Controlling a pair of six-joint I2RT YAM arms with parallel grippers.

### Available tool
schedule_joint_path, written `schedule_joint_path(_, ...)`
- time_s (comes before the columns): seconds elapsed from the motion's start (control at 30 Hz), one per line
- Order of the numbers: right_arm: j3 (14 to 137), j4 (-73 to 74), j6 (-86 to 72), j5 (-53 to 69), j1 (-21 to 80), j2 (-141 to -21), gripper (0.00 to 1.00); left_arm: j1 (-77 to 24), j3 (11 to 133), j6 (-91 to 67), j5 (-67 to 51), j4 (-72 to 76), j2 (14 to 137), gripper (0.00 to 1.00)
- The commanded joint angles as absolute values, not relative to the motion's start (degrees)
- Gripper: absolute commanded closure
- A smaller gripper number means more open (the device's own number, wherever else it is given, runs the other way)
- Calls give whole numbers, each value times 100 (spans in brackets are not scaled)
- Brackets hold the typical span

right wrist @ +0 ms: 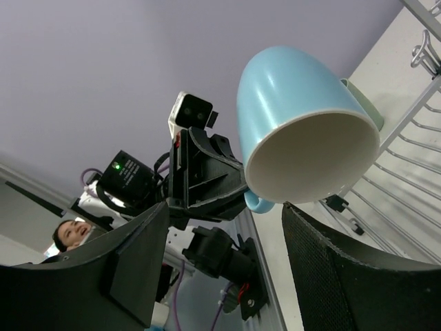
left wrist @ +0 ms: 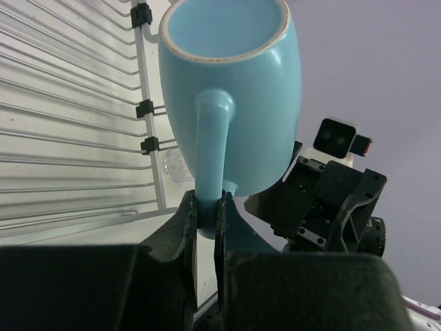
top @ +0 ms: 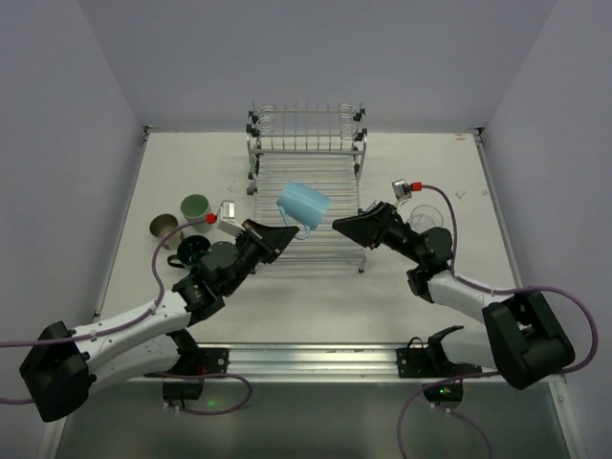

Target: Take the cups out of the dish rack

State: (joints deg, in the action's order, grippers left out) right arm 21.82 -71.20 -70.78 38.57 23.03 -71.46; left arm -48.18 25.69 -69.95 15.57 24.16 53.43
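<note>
A light blue cup (top: 304,203) with a handle hangs tilted over the front of the chrome dish rack (top: 308,143). My left gripper (top: 291,230) is shut on its handle. In the left wrist view the handle (left wrist: 209,152) is pinched between the two fingers, and the cup (left wrist: 238,89) opens upward. My right gripper (top: 340,227) stands open just right of the cup and does not touch it. From the right wrist, the cup's mouth (right wrist: 310,155) sits above the wide-apart fingers (right wrist: 313,255).
Left of the rack on the table stand a pale green cup (top: 195,206), a metallic cup (top: 163,228) and a dark teal mug (top: 194,249). A clear tumbler (top: 429,216) stands behind the right arm. The rack's slatted base (left wrist: 69,124) lies under the cup.
</note>
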Motion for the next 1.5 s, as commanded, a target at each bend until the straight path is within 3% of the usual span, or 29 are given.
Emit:
schedule_joint_path(0.0,2250,-8419,-7180,3867,2364,-7399,32,-4834,2654,-7321,1494,3612,5229,100)
schedule_joint_path(0.73,3252,-7436,-6363,4016,2760,-7576,34,-4834,2566,-7637,1187,3867,5467,100)
schedule_joint_path(0.9,3498,-7453,-6302,4026,2812,-7865,40,-4834,2522,-7682,1169,3893,5432,100)
schedule_joint_path(1.1,3708,-7567,-6091,3885,2961,-8200,60,-4834,2505,-7804,1046,3937,5484,100)
schedule_joint_path(1.2,3805,-7637,-6047,3824,3014,-8393,76,-4834,2452,-7945,958,4131,5563,100)
schedule_joint_path(1.23,3814,-7664,-6056,3815,3015,-8454,91,-4834,2452,-7971,941,4140,5572,100)
schedule_joint_path(1.27,3832,-7664,-6038,3806,3015,-8464,99,-4834,2452,-7980,932,4157,5581,100)
schedule_joint_path(1.47,3937,-6962,-5582,3709,3059,-8254,100,-4825,2601,-7902,844,3798,5528,100)
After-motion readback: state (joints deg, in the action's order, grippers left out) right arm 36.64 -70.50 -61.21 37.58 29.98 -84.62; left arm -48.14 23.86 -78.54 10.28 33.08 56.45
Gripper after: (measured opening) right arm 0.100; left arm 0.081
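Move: Ahead of the right hand's open fingers, about 4 cm forward, 7 cm left and 2 cm higher, hangs the light blue cup, its mouth facing them. The left hand already pinches its handle, with the cup's middle some 5 cm forward, 1 cm right and 1 cm above that hand. From the right hand, the dish rack's middle is roughly 14 cm forward, 6 cm left and 15 cm down; the clear glasses stand about 10 cm forward, 24 cm right and 19 cm down. Reaching left about 6 cm and then forward about 3 cm to the blue cup, the right hand first dips, rises nearly 5 cm and sinks a little, its fingertips tilting up some 10 degrees. Its fingers close from well open to pinch the cup's rim wall, one inside the mouth. The left hand keeps the handle, easing about 2 cm right towards the right hand and rolling its left side down about 10 degrees. ##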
